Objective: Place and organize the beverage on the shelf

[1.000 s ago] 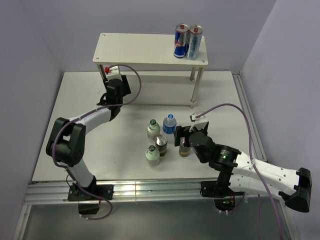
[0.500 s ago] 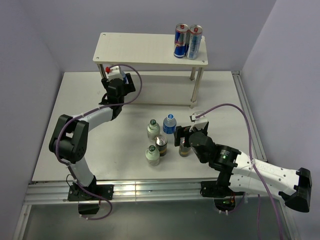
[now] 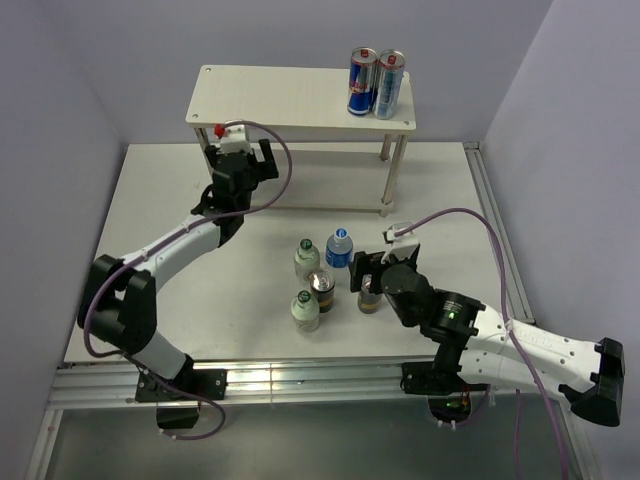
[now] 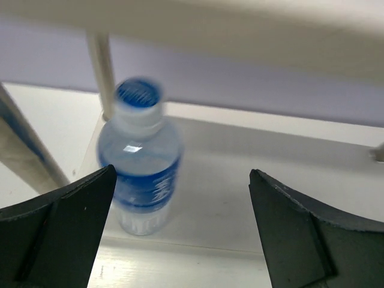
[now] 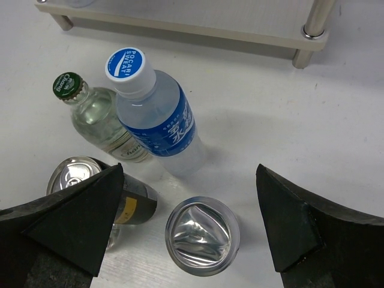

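The cream shelf (image 3: 280, 98) stands at the back. In the left wrist view a blue-labelled water bottle (image 4: 141, 162) stands upright on the lower tier (image 4: 252, 198), by a thin leg (image 4: 103, 72). My left gripper (image 4: 180, 228) is open and empty, the bottle just inside its left finger (image 4: 60, 234); from above it (image 3: 238, 152) sits at the shelf's left end. My right gripper (image 5: 192, 228) is open around a short can (image 5: 203, 235), apart from it; from above it (image 3: 368, 272) is over that can (image 3: 370, 300). Near it stand a water bottle (image 5: 153, 117), a green-capped bottle (image 5: 99, 117) and a dark can (image 5: 90, 186).
Two tall blue-and-silver cans (image 3: 375, 84) stand on the shelf's top board at the right. A second green-capped bottle (image 3: 305, 310) stands nearest the front edge, left of the dark can (image 3: 321, 290). The shelf's right legs (image 3: 388, 180) stand behind the right gripper.
My left wrist has moved up and to the right along the shelf's left end. The right arm has hardly moved.
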Available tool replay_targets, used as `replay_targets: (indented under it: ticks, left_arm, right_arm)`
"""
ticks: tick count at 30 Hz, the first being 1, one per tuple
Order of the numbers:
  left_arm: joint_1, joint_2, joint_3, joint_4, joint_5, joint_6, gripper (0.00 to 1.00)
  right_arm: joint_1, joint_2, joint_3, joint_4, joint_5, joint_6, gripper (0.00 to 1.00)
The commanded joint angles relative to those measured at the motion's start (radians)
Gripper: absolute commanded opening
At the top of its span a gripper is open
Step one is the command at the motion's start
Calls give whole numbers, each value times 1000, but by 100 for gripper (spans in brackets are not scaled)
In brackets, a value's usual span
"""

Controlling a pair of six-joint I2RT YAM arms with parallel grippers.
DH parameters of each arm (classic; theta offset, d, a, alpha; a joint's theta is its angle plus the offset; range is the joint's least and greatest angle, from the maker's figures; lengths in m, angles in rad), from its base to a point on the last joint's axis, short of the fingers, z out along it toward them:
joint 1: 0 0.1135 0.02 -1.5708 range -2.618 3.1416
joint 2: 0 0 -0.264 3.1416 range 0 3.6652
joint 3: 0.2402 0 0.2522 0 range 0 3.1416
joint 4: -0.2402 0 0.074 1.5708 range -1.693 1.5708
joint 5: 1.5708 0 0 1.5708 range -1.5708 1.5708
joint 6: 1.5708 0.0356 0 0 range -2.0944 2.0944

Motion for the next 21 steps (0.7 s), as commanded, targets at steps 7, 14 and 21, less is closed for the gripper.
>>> replay_targets:
  ticks: [7, 14, 21]
  left_arm:
    - [-145, -158, 193, -260, 166, 83, 99]
    - [-246, -214, 175, -371, 302, 80, 99]
    - [-312, -228, 100, -424, 480, 91, 99]
  right_arm:
    - [1, -93, -27, -6, 164, 45, 97]
    - [1, -182, -51, -18, 213, 76, 98]
    - [1, -155, -39, -41, 238, 91, 97]
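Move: Behind and to the right of the left hand, the farther green glass bottle stands about 24 cm back, 17 cm right and 13 cm lower. The blue-labelled bottle on the table is some 20 cm back and 27 cm right of that hand; the shelved bottle is about 3 cm ahead, 3 cm left and 7 cm below. From the right hand, the silver-topped can is about 3 cm back, 3 cm right and 9 cm below; the blue-labelled bottle is roughly 6 cm ahead, 3 cm left. Leaving the shelved bottle with its fingers already wide open, the left hand swings right and back about equally, roughly 14 cm each way, towards the farther green bottle. It first climbs, then starts to sink, turning some 40 degrees clockwise. The right hand, also open, shifts a little to its right and slightly up above the silver-topped can, turning slightly clockwise. ##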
